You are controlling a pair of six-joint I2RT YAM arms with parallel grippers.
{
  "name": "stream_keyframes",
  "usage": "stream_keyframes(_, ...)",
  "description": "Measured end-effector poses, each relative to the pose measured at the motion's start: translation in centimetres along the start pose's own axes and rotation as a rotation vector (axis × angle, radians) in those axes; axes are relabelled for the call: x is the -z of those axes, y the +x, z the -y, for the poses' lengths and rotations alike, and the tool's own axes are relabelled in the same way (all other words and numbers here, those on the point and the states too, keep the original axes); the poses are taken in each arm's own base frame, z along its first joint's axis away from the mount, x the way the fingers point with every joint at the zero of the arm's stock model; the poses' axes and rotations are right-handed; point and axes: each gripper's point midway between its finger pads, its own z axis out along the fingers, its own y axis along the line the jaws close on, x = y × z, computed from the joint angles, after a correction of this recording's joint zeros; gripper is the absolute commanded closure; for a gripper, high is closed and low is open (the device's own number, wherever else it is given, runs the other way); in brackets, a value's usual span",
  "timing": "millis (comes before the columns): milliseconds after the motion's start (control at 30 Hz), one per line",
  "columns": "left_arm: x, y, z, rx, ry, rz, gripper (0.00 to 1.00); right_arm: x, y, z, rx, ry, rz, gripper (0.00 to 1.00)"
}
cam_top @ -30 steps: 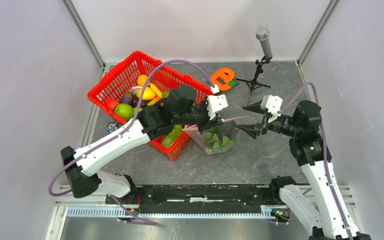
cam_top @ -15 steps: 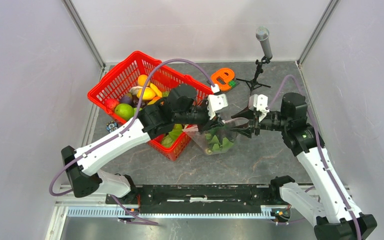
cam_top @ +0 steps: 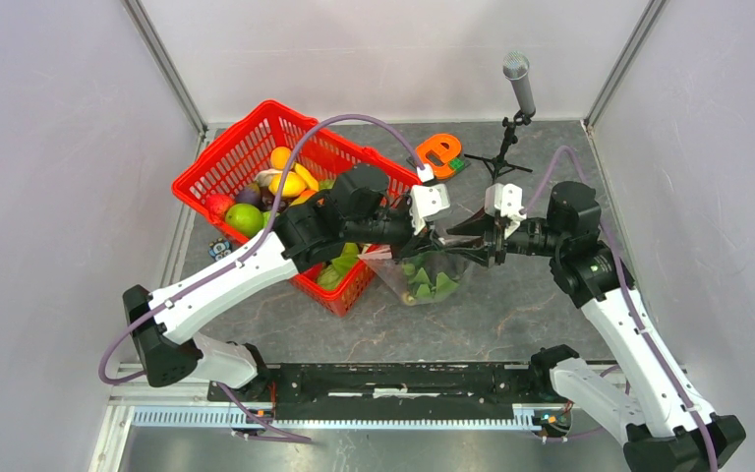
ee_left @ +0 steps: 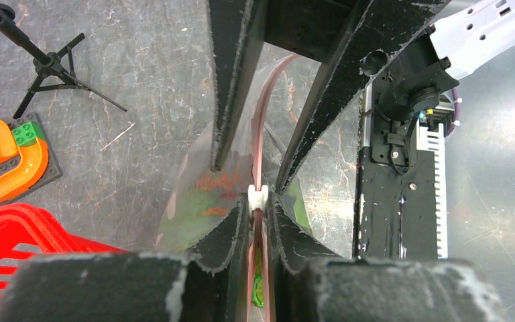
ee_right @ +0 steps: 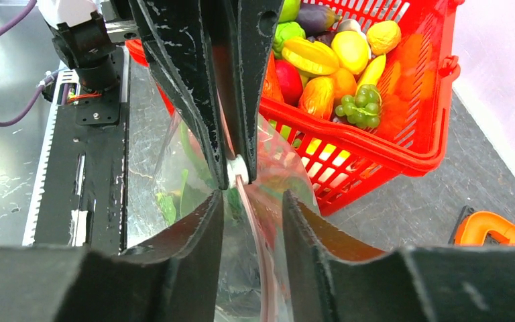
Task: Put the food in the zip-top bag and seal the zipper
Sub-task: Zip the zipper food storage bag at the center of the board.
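Observation:
The zip-top bag (cam_top: 431, 277) hangs upright just right of the red basket, with green leafy food (cam_top: 435, 283) inside it. My left gripper (cam_top: 431, 239) is shut on the zipper (ee_left: 263, 121), its fingertips at the small white slider (ee_left: 257, 196). From the right, my right gripper (cam_top: 474, 246) faces it. In the right wrist view the right gripper (ee_right: 251, 198) is open, and the pink zipper strip (ee_right: 255, 225) runs between its fingers without touching them. Green food (ee_right: 173, 201) shows through the clear bag wall (ee_right: 151, 161).
A red mesh basket (cam_top: 224, 145) holding several toy fruits (cam_top: 285, 182) stands at the back left, touching the bag's left side. An orange toy block (cam_top: 439, 154) and a microphone on a tripod (cam_top: 518, 88) stand behind the bag.
My right gripper has moved left to the bag's top edge, and its jaws have narrowed around the zipper strip. The left gripper has kept its hold and place.

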Motion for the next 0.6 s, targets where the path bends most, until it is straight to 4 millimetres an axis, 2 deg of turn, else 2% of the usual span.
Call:
stream_keyframes(100,0.04,-0.04,-0.11,0.000,-0.003,0.001,0.98,-0.15,0.04,-0.11,-0.007,-0.004,0.004,0.63)
stream_keyframes(233,0.06,-0.03,-0.15,0.001,-0.004,0.001,0.98,-0.20,0.10,-0.08,-0.005,-0.001,0.003,0.79)
stream_keyframes(400,0.07,-0.04,-0.20,0.001,-0.006,0.001,0.98,-0.29,0.20,-0.09,-0.009,-0.003,0.000,0.89)
stream_keyframes(500,0.07,-0.02,-0.26,0.001,-0.009,0.000,0.98,-0.36,0.21,-0.17,-0.009,-0.006,0.000,0.98)
stream_keyframes(600,0.08,0.01,-0.37,0.001,-0.015,-0.001,0.98,-0.34,0.37,0.15,-0.010,0.015,-0.007,1.00)
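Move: The bag's zipper strip already runs between the right hand's half-open fingertips, within about 1 cm of the hand point. The white slider, pinched in the left hand, is about 2 cm to the left. The food hangs some 15 cm below and 8 cm back; the orange toy lies about 16 cm ahead, 3 cm right and 24 cm down. From the left hand the strip section is about 2 cm to the right. Staying almost in place, the right fingers shut fully and pinch the zipper strip beside the left-held slider. ##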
